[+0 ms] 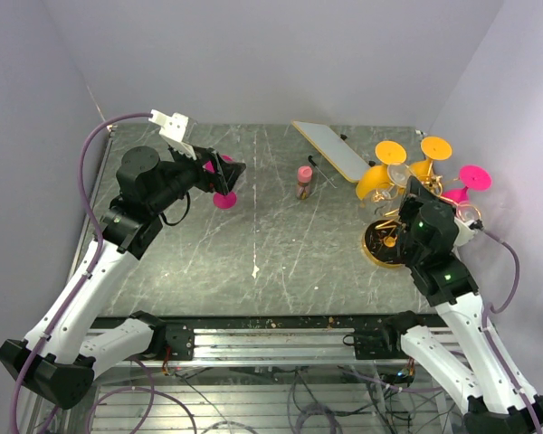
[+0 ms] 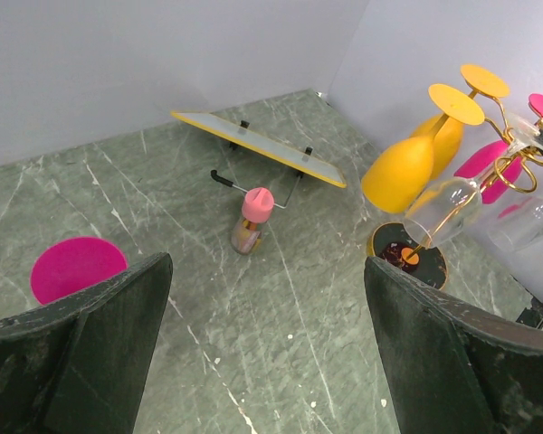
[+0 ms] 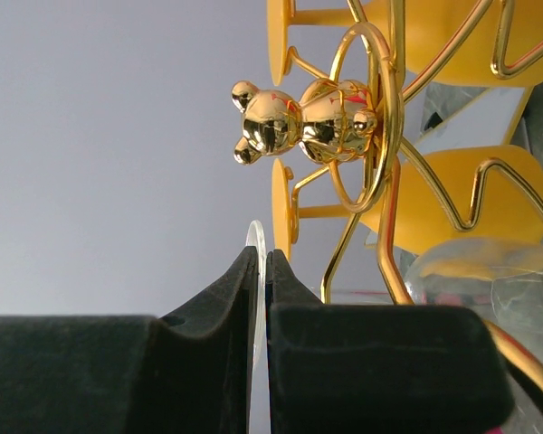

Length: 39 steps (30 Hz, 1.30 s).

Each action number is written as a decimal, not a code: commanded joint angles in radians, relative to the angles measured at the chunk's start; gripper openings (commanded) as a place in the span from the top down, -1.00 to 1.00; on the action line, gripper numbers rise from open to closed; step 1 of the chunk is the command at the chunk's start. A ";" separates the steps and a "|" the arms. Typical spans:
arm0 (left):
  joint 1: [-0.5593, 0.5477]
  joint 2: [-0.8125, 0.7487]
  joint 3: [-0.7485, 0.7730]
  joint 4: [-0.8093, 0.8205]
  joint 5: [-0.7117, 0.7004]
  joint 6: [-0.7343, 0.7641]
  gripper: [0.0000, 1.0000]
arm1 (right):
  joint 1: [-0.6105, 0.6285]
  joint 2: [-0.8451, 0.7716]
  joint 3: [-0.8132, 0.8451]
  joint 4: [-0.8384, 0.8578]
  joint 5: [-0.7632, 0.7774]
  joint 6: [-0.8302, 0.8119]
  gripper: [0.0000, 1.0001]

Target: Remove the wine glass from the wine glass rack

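The gold wire wine glass rack (image 1: pixel 396 206) stands at the right on its round dark base (image 2: pixel 407 259), carrying yellow (image 1: pixel 376 181), pink (image 1: pixel 473 178) and clear wine glasses (image 2: pixel 448 208). My right gripper (image 3: pixel 262 262) is up among the rack's arms, shut on the thin clear foot (image 3: pixel 256 240) of a wine glass. A gold bear ornament (image 3: pixel 290 122) on the rack sits just above the fingers. My left gripper (image 2: pixel 267 262) hangs open over the table at the left, nothing between its fingers, beside a pink glass foot (image 2: pixel 72 267).
A flat white board (image 1: pixel 332 149) lies tilted at the back centre. In the middle stands a small bottle with a pink cap (image 1: pixel 303 181). Walls close the table at the back and both sides, and the rack is close to the right wall.
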State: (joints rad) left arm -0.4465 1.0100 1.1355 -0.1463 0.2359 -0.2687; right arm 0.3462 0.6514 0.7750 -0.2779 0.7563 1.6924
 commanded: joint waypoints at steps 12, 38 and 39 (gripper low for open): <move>-0.008 -0.013 -0.001 0.028 -0.010 0.010 -0.96 | 0.000 0.056 0.061 0.084 -0.074 -0.013 1.00; 0.002 0.066 0.018 0.045 0.086 -0.124 -0.98 | 0.001 0.024 0.079 0.216 -0.452 0.012 1.00; 0.002 0.067 0.020 0.046 0.122 -0.170 -0.98 | 0.001 0.022 0.083 0.229 -0.468 0.018 1.00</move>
State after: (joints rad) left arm -0.4469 1.0599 1.1351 -0.1310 0.2630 -0.3260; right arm 0.3462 0.7029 0.8322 -0.1745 0.3702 1.6665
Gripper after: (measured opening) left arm 0.994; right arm 0.046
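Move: My right fingers already grip the foot of the upside-down clear wine glass, whose middle hangs about 9 cm below them. I'm taking it to the clear space left of the rack, some 10 cm to my left and 2 cm up. The near yellow glass is about 5 cm ahead, 2 cm left and 8 cm lower; the gold bear is roughly 7 cm right and 1 cm ahead, level in height. From my left hand the wine glass lies some 32 cm right, level ahead, about 14 cm lower. Keeping the fingers shut on the glass's foot, I ease my right hand forward about 2 cm, then sweep it left some 7 cm, drawing the stem out from the rack's gold hook and past the near yellow glass. The forward bit partly comes back as I rise about 3.5 cm towards the end, while the wrist swings counter-clockwise by some 20 degrees. ##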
